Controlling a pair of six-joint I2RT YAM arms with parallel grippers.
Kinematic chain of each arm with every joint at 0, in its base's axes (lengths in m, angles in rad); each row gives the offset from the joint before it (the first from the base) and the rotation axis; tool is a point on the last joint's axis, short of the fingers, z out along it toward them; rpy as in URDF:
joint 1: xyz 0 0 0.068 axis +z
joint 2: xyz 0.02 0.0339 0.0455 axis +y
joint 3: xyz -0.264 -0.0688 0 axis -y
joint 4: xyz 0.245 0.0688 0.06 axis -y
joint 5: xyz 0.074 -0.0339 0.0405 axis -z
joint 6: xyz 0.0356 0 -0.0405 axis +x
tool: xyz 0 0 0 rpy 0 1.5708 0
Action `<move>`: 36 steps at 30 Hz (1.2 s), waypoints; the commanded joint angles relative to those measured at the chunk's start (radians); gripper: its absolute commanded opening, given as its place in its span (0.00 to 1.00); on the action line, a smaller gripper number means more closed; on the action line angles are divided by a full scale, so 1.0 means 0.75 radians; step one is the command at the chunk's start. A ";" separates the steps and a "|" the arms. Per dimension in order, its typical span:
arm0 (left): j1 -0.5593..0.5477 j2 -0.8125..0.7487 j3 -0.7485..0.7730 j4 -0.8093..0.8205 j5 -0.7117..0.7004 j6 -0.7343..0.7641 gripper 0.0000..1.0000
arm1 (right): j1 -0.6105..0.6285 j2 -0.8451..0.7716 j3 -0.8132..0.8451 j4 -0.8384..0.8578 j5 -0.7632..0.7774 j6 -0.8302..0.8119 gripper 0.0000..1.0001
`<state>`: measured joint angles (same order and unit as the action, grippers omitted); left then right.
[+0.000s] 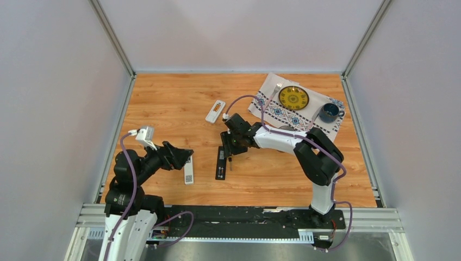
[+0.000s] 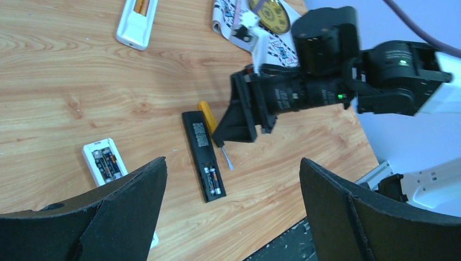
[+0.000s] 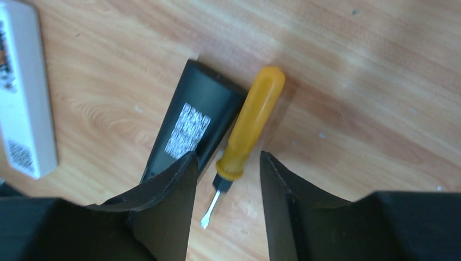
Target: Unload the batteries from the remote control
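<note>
A black remote control (image 1: 220, 161) lies face down mid-table with its battery bay uncovered, and two dark batteries (image 2: 213, 180) sit in its near end. A yellow-handled screwdriver (image 3: 250, 128) lies along its right side. My right gripper (image 3: 227, 157) hangs low over the screwdriver's neck, jaws partly closed on either side of it with gaps showing. My left gripper (image 2: 232, 161) stands wide open and holds nothing, above a white remote (image 2: 103, 163) that also has batteries (image 2: 107, 165) in its open bay.
A second white remote (image 1: 215, 111) with golden-orange batteries (image 2: 142, 5) lies farther back. A patterned cloth (image 1: 272, 111) at the back right carries a yellow plate (image 1: 293, 98), a blue cup (image 1: 329, 112) and a fork.
</note>
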<state>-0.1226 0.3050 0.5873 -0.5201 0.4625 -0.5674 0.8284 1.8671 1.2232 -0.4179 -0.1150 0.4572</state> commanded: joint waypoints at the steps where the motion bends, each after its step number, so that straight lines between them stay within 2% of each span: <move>1: 0.004 -0.049 0.027 -0.090 0.072 -0.025 0.98 | 0.033 0.108 0.136 -0.005 0.196 0.012 0.48; 11: 0.004 -0.012 0.054 -0.208 0.169 0.094 0.97 | 0.033 0.181 0.157 -0.042 0.309 0.078 0.44; 14: 0.004 0.017 0.039 -0.215 0.199 0.143 0.97 | 0.033 0.194 0.169 -0.034 0.288 0.122 0.39; 23: 0.004 0.062 -0.012 -0.110 0.257 0.159 0.97 | 0.029 0.282 0.298 -0.154 0.362 0.159 0.33; 25: 0.004 0.070 -0.014 -0.112 0.251 0.159 0.97 | 0.022 0.296 0.334 -0.185 0.358 0.149 0.26; 26: 0.006 0.074 -0.014 -0.110 0.250 0.157 0.97 | 0.018 0.312 0.349 -0.193 0.360 0.143 0.18; 30: 0.035 0.078 -0.014 -0.108 0.244 0.159 0.97 | -0.010 0.351 0.402 -0.240 0.362 0.102 0.01; 36: 0.039 0.054 -0.006 -0.133 0.238 0.163 0.97 | -0.029 0.288 0.410 -0.234 0.293 0.059 0.00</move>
<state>-0.1020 0.3584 0.5766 -0.6365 0.6300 -0.4644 0.8223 2.0865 1.5200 -0.5293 0.1123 0.5442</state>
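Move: The yellow screwdriver handle lies about 3 cm ahead of my right hand and 2 cm below; the half-open fingers straddle its shaft end. At about that same height, the black remote's middle is 3 cm left and 2 cm back, the nearer white remote 15 cm left and 4 cm back, and the far white remote 18 cm ahead and 5 cm left. From my high left hand the handle lies roughly 7 cm ahead, 18 cm right, 22 cm down. I slide my right hand forward along the screwdriver handle, nearly 7 cm in all, sinking slightly and edging left early on while turning about 10 degrees clockwise. The half-open fingers narrow gradually, then shut and pinch the handle near the end. My open left hand draws back about 2 cm, then sinks some 3 cm, touching nothing. ##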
